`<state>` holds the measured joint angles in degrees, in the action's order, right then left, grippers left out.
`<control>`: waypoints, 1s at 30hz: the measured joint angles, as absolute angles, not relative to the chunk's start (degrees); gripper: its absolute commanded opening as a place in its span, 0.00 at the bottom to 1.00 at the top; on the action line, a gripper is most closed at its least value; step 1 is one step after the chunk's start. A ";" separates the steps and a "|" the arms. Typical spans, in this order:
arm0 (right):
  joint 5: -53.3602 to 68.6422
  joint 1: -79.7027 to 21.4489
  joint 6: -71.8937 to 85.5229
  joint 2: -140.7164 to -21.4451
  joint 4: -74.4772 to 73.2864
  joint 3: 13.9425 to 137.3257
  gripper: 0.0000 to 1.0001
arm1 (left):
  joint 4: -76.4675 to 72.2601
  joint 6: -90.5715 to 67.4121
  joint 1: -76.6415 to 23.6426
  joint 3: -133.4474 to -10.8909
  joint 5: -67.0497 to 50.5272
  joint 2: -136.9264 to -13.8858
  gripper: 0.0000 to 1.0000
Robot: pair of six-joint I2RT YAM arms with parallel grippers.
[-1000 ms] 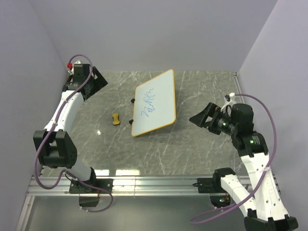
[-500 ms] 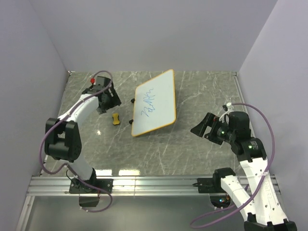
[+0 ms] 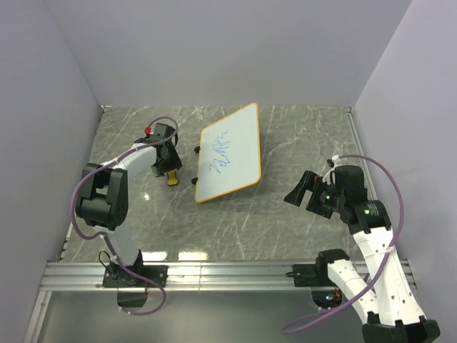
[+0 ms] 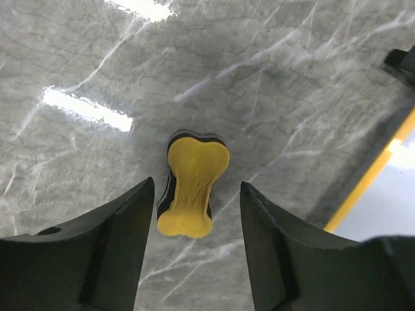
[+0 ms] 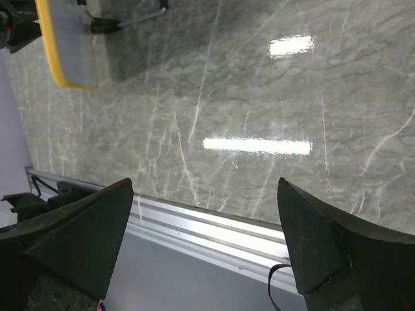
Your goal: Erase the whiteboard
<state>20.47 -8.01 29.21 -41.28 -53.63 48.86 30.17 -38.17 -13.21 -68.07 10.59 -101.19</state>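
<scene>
The whiteboard (image 3: 230, 151) lies tilted mid-table, white with an orange rim and blue scribbles (image 3: 220, 156). Its rim shows at the right edge of the left wrist view (image 4: 373, 178) and at the top left of the right wrist view (image 5: 67, 45). A small yellow-and-black eraser (image 3: 171, 176) (image 4: 191, 188) lies left of the board. My left gripper (image 3: 167, 163) (image 4: 196, 183) hangs over the eraser, open, one finger on each side with a gap on both. My right gripper (image 3: 300, 190) (image 5: 202, 188) hovers wide open and empty, right of the board.
Black clips (image 3: 196, 150) (image 4: 402, 58) stick out from the board's left edge. An aluminium rail (image 3: 228, 271) (image 5: 214, 223) runs along the table's near edge. Grey walls close in the left, back and right sides.
My left arm has swung from the far left corner to above the eraser, and its jaws have narrowed. My right arm has drawn back a little toward the near edge.
</scene>
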 measured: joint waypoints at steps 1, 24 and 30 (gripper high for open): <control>20.36 -8.01 29.06 -41.67 -53.63 48.88 0.98 | 29.87 -38.11 -13.21 -68.07 10.59 -101.73 0.58; 20.16 -8.01 28.64 -53.82 -52.23 61.54 0.97 | 28.91 -35.59 -13.47 -70.35 10.31 -106.76 0.00; 26.39 -8.01 29.43 -64.86 -46.02 72.18 0.96 | 31.51 -35.27 -13.47 -76.60 7.16 -106.76 0.00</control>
<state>26.39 -8.01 29.43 -64.86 -46.02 72.18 31.51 -35.27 -13.47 -76.60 7.16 -106.76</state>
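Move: The yellow eraser lies about 3 cm below the half-open left fingers, straight under them. The whiteboard's nearer black clip is some 9 cm to its right and level with it. The farther clip is about 10 cm ahead and 10 cm right of the eraser, and the tilted whiteboard's middle roughly 22 cm right and 3 cm ahead. From the right hand, the whiteboard is about 23 cm ahead, 22 cm left and 10 cm lower; the eraser about 21 cm ahead, 44 cm left and 17 cm lower. The left fingers pinch the eraser by its waist: the hand sinks nearly 3 cm, closes there, then lifts it some 3.5 cm while easing forward and slightly right. Meanwhile the right hand, wide open, dips briefly, then speeds forward and up about 10 cm, drifting left towards the whiteboard. ##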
